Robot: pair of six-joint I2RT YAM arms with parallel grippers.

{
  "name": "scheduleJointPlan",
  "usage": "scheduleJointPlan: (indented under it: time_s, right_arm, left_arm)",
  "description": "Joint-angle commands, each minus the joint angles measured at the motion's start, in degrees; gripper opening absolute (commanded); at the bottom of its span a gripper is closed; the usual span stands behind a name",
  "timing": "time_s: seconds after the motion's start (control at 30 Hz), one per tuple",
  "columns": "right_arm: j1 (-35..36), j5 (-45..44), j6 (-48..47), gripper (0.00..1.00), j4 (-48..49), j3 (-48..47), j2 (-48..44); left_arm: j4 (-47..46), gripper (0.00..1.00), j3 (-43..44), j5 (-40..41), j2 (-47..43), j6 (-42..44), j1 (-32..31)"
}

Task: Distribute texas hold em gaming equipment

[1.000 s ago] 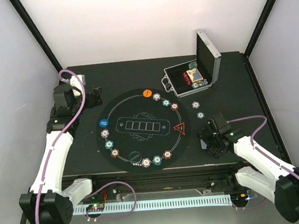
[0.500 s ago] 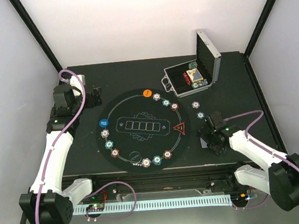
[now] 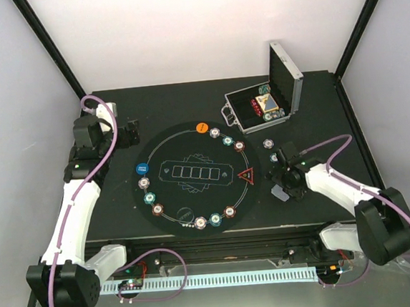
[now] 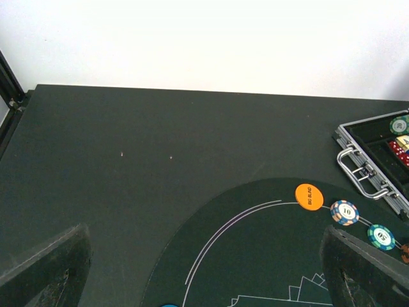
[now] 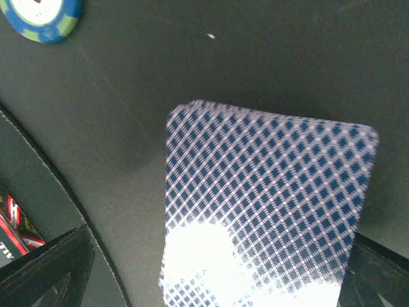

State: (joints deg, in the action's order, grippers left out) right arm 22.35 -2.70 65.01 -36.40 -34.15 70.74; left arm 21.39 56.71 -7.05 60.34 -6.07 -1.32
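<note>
A deck of blue-checked playing cards [image 5: 262,204] lies on the black table just right of the round mat [image 3: 187,149], and shows as a pale patch, the deck [image 3: 282,195], in the top view. My right gripper [image 5: 214,268] hovers close over it, open, one finger on each side. A blue-green chip [image 5: 41,16] lies beyond the deck. Several chips ring the mat, along with an orange disc [image 3: 201,127], a blue disc [image 3: 142,169] and a red triangle marker [image 3: 247,176]. My left gripper [image 4: 204,272] is open and empty above the mat's back-left edge.
An open silver case [image 3: 262,109] stands at the back right with chips and a card box inside, and its handle [image 4: 361,174] faces the mat. A loose chip [image 3: 268,143] lies between the case and my right arm. Frame posts stand at the table's corners.
My right arm has swung in toward the mat and slightly away from the front edge, bringing its gripper over the deck. The left arm has not moved.
</note>
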Motion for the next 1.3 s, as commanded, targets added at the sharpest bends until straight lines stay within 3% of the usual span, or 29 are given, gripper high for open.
scheduleJointPlan:
  time_s: [0.0,0.43,0.63,1.27]
  right_arm:
    - [-0.4,-4.0,-5.6,1.0,-2.3,-3.0,2.3]
    - [-0.1,-2.9,-18.7,0.98,-8.9,-6.1,8.7]
    - [-0.2,-0.8,-18.4,0.86,-7.1,-4.2,8.7]
    - [-0.2,2.6,-20.1,0.63,0.3,-0.8,8.8]
  left_arm:
    - [-1.1,0.99,0.0,0.3,-0.8,0.6,-0.2]
    - [-1.2,0.99,0.0,-0.7,-1.0,0.2,-0.2]
    - [-1.3,0.99,-0.2,-0.7,-1.0,0.2,-0.2]
    - [-1.4,0.99,-0.5,-1.0,-1.2,0.1,-0.1]
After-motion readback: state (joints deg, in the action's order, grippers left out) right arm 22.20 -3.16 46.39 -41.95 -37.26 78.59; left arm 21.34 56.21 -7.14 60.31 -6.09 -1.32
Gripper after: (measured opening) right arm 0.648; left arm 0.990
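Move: Just under the right hand lies the card deck, its middle about 1 cm back, 1 cm to the right and 2 cm below, skewed between the open fingers. The green chip is about 9 cm ahead and 2 cm left of this hand, the white chip roughly 13 cm ahead and 4 cm left, the red triangle some 3 cm ahead and 13 cm left, all about 3 cm lower. From the idle left hand the deck lies about 15 cm back, 51 cm right and 27 cm below. Turning counter-clockwise nearly 20 degrees, the right hand edges briefly forward, then draws back and sinks about 2 cm each way over the card deck, tipping more steeply down and drifting slightly right. Once low it stays put and the fingers close by about a third, coming in against the deck's two long sides. ##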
